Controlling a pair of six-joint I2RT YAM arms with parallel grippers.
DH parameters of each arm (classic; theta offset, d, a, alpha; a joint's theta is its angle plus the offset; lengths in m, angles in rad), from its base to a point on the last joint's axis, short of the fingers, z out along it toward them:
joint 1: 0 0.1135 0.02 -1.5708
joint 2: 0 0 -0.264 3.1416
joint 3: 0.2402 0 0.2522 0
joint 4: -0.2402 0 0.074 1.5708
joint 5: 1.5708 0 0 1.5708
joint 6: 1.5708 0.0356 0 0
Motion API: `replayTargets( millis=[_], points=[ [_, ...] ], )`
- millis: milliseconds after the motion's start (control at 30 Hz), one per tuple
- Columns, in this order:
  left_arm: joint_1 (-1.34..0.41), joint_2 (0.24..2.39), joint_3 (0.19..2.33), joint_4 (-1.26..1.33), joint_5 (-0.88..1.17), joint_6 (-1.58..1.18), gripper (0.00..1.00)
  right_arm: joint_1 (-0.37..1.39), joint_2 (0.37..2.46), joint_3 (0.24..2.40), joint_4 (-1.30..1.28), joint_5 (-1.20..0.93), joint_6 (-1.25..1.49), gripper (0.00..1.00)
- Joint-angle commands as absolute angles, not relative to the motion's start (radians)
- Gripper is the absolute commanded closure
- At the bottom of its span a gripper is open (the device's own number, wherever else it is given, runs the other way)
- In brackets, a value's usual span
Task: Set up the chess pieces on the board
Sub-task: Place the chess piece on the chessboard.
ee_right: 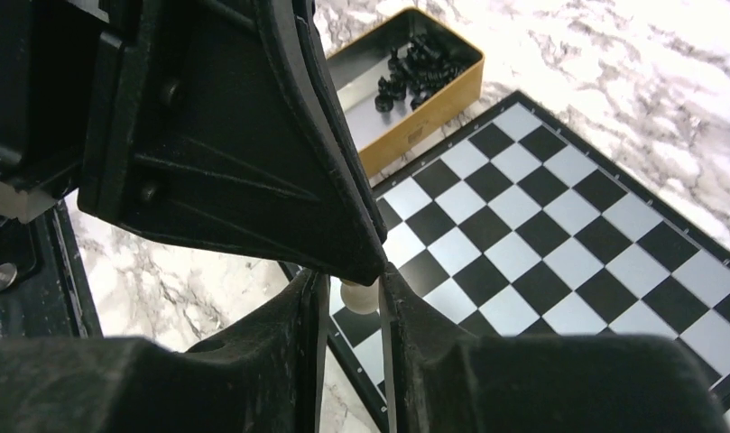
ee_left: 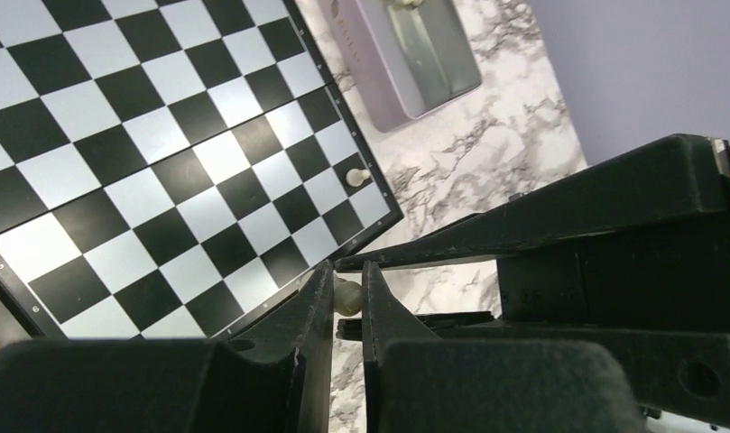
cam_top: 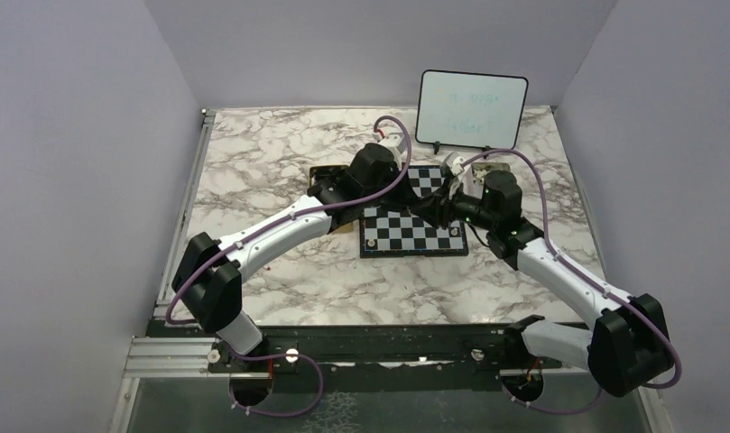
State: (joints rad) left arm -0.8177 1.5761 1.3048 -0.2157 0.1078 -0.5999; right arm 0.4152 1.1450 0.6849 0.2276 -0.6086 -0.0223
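Note:
The board (cam_top: 413, 230) lies mid-table, black and white checks. My two grippers meet tip to tip above its middle. A small cream-white chess piece (ee_left: 346, 295) sits between the fingers of my left gripper (ee_left: 347, 271), which is shut on it. The same piece (ee_right: 359, 294) also shows between the fingers of my right gripper (ee_right: 354, 280); it rests against one finger, with a narrow gap to the other. Another white piece (ee_left: 357, 176) stands on a square near the board's (ee_left: 162, 135) corner.
A gold tin (ee_right: 415, 117) holding several black pieces (ee_right: 420, 68) sits beside the board's (ee_right: 559, 216) left edge. A pale metal tin (ee_left: 415, 54) lies on the marble beside the board. An upright whiteboard (cam_top: 472, 109) stands at the back right.

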Motion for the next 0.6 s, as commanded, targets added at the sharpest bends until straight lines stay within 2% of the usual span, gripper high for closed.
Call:
replayTargets(
  millis=[0,133,267,333,433,567],
  points=[
    [-0.83,1.622,1.327,-0.301,0.065,-0.549,0.95,0.425,1.153,0.715,0.234,-0.59,-0.003,0.67],
    [-0.83,1.644,1.348,-0.324,0.037,-0.538,0.96,0.425,1.135,0.742,0.126,-0.567,0.096,0.5],
    [-0.83,1.646,1.34,-0.326,0.008,-0.531,0.95,0.425,1.071,0.774,-0.038,-0.513,0.17,0.4],
    [-0.83,1.646,1.323,-0.314,-0.031,-0.532,0.95,0.425,1.03,0.77,-0.092,-0.463,0.202,0.32],
    [-0.83,1.643,1.289,-0.271,-0.032,-0.54,0.95,0.425,0.978,0.762,-0.145,-0.416,0.236,0.02],
    [-0.83,1.631,1.219,-0.16,-0.003,-0.561,0.95,0.425,0.931,0.76,-0.202,-0.389,0.296,0.0]
  ],
)
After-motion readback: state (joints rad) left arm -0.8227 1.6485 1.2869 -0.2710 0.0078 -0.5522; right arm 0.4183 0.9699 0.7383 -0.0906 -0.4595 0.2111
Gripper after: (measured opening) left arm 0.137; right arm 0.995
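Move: The chess piece is in the left fingers, with the right fingers still around it. The chessboard's middle lies about 7 cm ahead of the left hand and 20 cm below, neither left nor right. On the board, the corner piece stands some 10 cm left and 2 cm back, the right-edge piece about 10 cm right and level with it, both 18 cm down. For the right hand the chess piece is right at its fingertips. The chess piece passes wholly to the left hand, which keeps its pinch and sinks about 5 cm towards the chessboard's near rows, rolling its left side up some 10 degrees. The right fingers open wide and let go; that hand dips slightly, then draws back and to the right, and rises, tipping its fingers down and turning a little clockwise. ##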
